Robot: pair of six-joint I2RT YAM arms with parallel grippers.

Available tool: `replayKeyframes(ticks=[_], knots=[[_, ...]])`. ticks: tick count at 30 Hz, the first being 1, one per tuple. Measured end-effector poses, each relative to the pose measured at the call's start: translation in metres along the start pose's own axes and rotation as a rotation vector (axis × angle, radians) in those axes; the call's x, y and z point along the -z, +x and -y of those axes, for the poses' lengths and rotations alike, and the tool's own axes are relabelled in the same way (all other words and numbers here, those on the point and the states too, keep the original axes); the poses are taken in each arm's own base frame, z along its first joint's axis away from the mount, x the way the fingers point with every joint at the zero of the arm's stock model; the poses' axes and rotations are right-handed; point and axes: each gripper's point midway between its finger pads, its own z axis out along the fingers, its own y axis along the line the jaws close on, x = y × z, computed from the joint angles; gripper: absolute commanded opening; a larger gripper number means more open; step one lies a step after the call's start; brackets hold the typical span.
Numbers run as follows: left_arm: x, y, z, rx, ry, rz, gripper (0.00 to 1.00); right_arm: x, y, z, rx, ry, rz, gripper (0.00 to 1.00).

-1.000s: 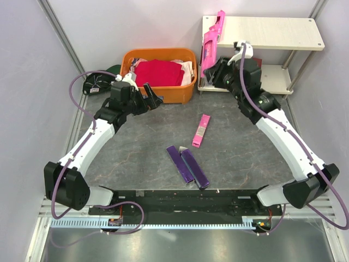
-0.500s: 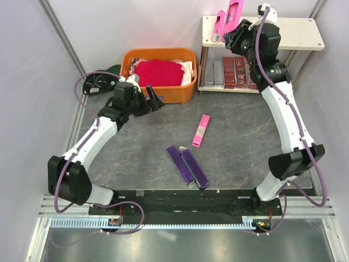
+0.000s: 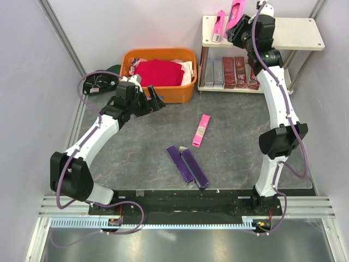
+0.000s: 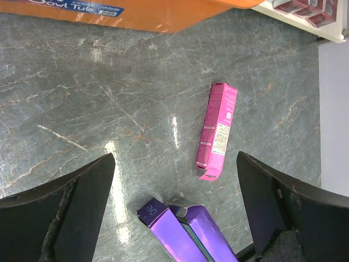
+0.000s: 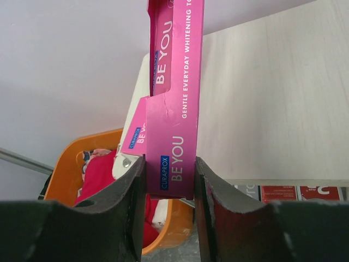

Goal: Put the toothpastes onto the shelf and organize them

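My right gripper [image 3: 235, 26] is shut on a hot pink toothpaste box [image 3: 236, 10], held on end over the left end of the shelf's top board [image 3: 289, 33]. In the right wrist view the pink box [image 5: 173, 109] sits squeezed between both pads of that gripper [image 5: 170, 180]. A second pink box [image 3: 219, 26] lies on the top board's left edge. Grey and dark red boxes [image 3: 229, 71] stand on the lower tier. One pink box [image 3: 201, 130] and two purple boxes [image 3: 187, 165] lie on the table. My left gripper [image 3: 155, 101] hangs open near the basket, holding nothing.
An orange basket [image 3: 158, 73] with a red cloth [image 3: 158, 72] stands left of the shelf. In the left wrist view the pink box [image 4: 217, 131] and the purple boxes [image 4: 185, 232] lie below the open left gripper [image 4: 174, 204]. Grey walls close in both sides.
My right arm has carried the pink box from beside the shelf's left post to over the top board. The left arm has shifted only slightly.
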Motion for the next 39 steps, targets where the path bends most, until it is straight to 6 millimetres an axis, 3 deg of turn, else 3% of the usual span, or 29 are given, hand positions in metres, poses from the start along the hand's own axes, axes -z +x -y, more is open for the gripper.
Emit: replayKeyframes(ticks=[6,12,15,16,19,22,31,39], knots=[[-0.001,0.002,0.000,0.001,0.006,-0.011,1.00,-0.017,0.011,0.016,-0.023,0.010,-0.029,0.21],[-0.001,0.002,0.001,0.000,0.007,-0.010,1.00,-0.026,0.023,0.017,-0.038,-0.002,-0.056,0.28],[-0.002,0.003,0.002,-0.002,0.009,-0.012,1.00,-0.027,0.023,0.014,-0.044,-0.017,-0.059,0.39],[-0.002,0.003,0.002,-0.002,0.009,-0.012,1.00,-0.028,0.024,0.015,-0.045,-0.017,-0.061,0.48],[-0.002,0.004,0.003,-0.002,0.010,-0.013,1.00,-0.029,0.024,0.014,-0.053,-0.022,-0.059,0.66],[-0.002,0.004,0.003,-0.002,0.010,-0.013,1.00,-0.029,0.021,0.012,-0.060,-0.028,-0.048,0.77],[-0.002,0.004,0.003,-0.002,0.010,-0.013,1.00,-0.031,0.014,0.012,-0.071,-0.027,-0.017,0.82],[-0.002,0.004,0.003,-0.002,0.010,-0.014,1.00,-0.035,0.012,0.028,-0.124,-0.024,-0.005,0.85]])
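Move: The free spot on the top shelf for the held pink toothpaste starts almost at the right gripper: its middle is about 8 cm ahead, 1 cm left and 4 cm down. The first pink toothpaste already lies beside it, roughly 8 cm ahead and 4 cm left of the gripper, equally low. The shelf's left edge is some 8 cm ahead, 9 cm left and 6 cm down. From the idle left gripper the spot is about 26 cm ahead, 27 cm right and 18 cm up. Lower the right gripper about 3 cm while easing it some 2.5 cm forward, laying the pinched pink toothpaste down on the top shelf alongside the first one. Then spread the fingers to let go, rising about a centimetre, and slip slightly to the right and forward with a small roll that lifts the hand's left side. ##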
